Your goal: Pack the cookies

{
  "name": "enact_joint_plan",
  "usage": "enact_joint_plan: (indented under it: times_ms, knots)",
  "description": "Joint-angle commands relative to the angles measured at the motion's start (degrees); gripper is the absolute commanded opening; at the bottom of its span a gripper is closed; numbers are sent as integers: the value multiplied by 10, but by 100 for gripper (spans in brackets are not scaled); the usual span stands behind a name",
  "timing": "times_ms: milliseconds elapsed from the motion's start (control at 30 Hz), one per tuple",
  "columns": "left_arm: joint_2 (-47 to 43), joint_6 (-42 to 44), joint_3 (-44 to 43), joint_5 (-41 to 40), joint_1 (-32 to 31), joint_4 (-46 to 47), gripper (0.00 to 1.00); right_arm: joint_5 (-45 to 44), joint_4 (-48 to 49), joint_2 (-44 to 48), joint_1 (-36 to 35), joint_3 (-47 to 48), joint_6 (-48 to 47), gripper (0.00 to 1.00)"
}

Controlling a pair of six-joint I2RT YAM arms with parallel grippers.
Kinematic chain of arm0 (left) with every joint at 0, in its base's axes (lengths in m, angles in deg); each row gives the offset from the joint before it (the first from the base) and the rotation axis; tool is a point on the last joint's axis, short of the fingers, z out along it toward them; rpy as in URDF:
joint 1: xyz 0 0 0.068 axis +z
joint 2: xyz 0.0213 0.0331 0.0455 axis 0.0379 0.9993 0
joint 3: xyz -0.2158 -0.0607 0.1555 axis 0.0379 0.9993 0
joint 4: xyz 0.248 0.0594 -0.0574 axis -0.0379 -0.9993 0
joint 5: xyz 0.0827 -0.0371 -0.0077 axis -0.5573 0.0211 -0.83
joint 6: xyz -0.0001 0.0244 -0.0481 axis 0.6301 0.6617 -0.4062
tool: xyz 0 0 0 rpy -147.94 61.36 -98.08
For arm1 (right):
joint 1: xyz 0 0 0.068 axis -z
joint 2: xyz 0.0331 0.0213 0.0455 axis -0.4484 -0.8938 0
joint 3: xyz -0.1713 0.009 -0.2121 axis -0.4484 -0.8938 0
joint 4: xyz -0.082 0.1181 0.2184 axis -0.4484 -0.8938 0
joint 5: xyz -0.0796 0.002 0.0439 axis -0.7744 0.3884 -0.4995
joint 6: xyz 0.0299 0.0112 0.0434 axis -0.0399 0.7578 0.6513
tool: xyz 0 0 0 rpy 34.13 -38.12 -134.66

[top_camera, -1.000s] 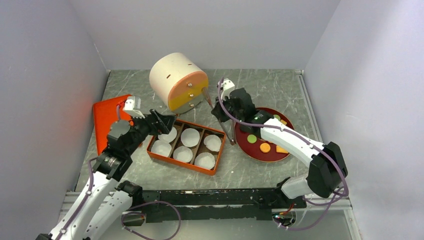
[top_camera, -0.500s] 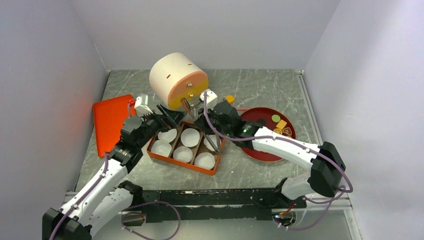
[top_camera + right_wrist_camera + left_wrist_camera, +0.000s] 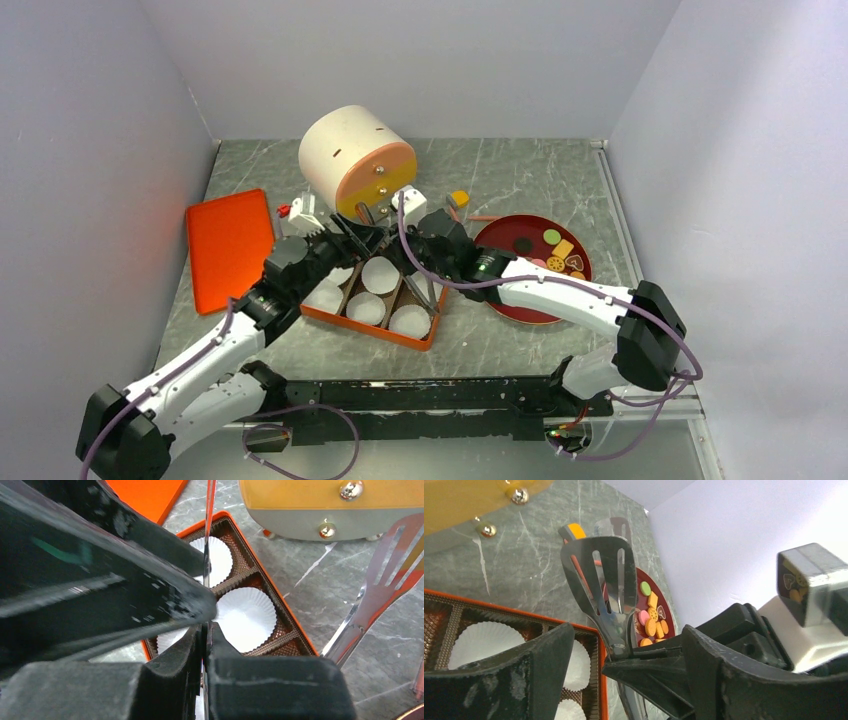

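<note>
The cookies [image 3: 553, 250] lie on a dark red plate [image 3: 520, 300] at the right; the left wrist view also shows the cookies [image 3: 651, 621], small round and square pieces in orange, pink and green. My right gripper [image 3: 405, 255] [image 3: 204, 626] is shut on metal slotted tongs [image 3: 427, 292] [image 3: 600, 575] over the orange box [image 3: 372, 335]. One tongs arm [image 3: 205, 550] shows edge-on between its fingers. My left gripper [image 3: 357, 235] [image 3: 626, 635] is open, and its fingers [image 3: 541, 670] straddle the tongs and the right gripper's tips.
The box holds several white fluted paper cups [image 3: 381, 273] in brown compartments. An orange lid [image 3: 230, 245] lies at the left. A cream and orange cylinder [image 3: 355, 165] stands behind the box, close to both grippers. A small orange piece [image 3: 459, 198] lies behind the plate.
The right arm carried the tongs left to above the box. The left arm swung right to meet it, and its jaws have narrowed a little around the tongs.
</note>
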Motion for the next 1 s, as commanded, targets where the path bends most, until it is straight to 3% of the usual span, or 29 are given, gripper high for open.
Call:
enact_joint_plan:
  times_ms: [0,500,733,833,967]
  knots:
    - [19,-18,2,-58,-28,30,75,4,48,3,-4,17,18,0]
    - [58,-63,27,-84,-69,76,51,3,84,11,-5,-5,39,0]
    - [64,-86,28,-80,-69,82,33,0,88,15,-4,-16,37,0]
    - [55,-98,28,-86,-70,79,22,3,98,25,-5,-26,37,5]
    - [41,-117,29,-97,-70,73,15,3,103,37,-4,-35,38,13]
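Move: The neck of the steel tongs' slotted blade, held in the right fingers, lies about 3 cm to the right of the left hand and 3 cm below it, roughly level with it in reach. The cookie box is underneath, its middle some 6 cm nearer the base, about 1 cm to the left and 18 cm down; the round drawer cabinet stands about 14 cm ahead and 5 cm left. From the right hand, the tongs are right between the fingers. The left hand sinks about 3 cm and slides some 2 cm to the right onto the tongs, its wrist turning only about 5 degrees, while its wide-open fingers close by more than half and pinch the neck just on the slotted-head side of the right fingertips. The right hand stays within a centimetre of its place above the cookie box with its fingers still on the same arm of the tongs, steadying them for the takeover. ##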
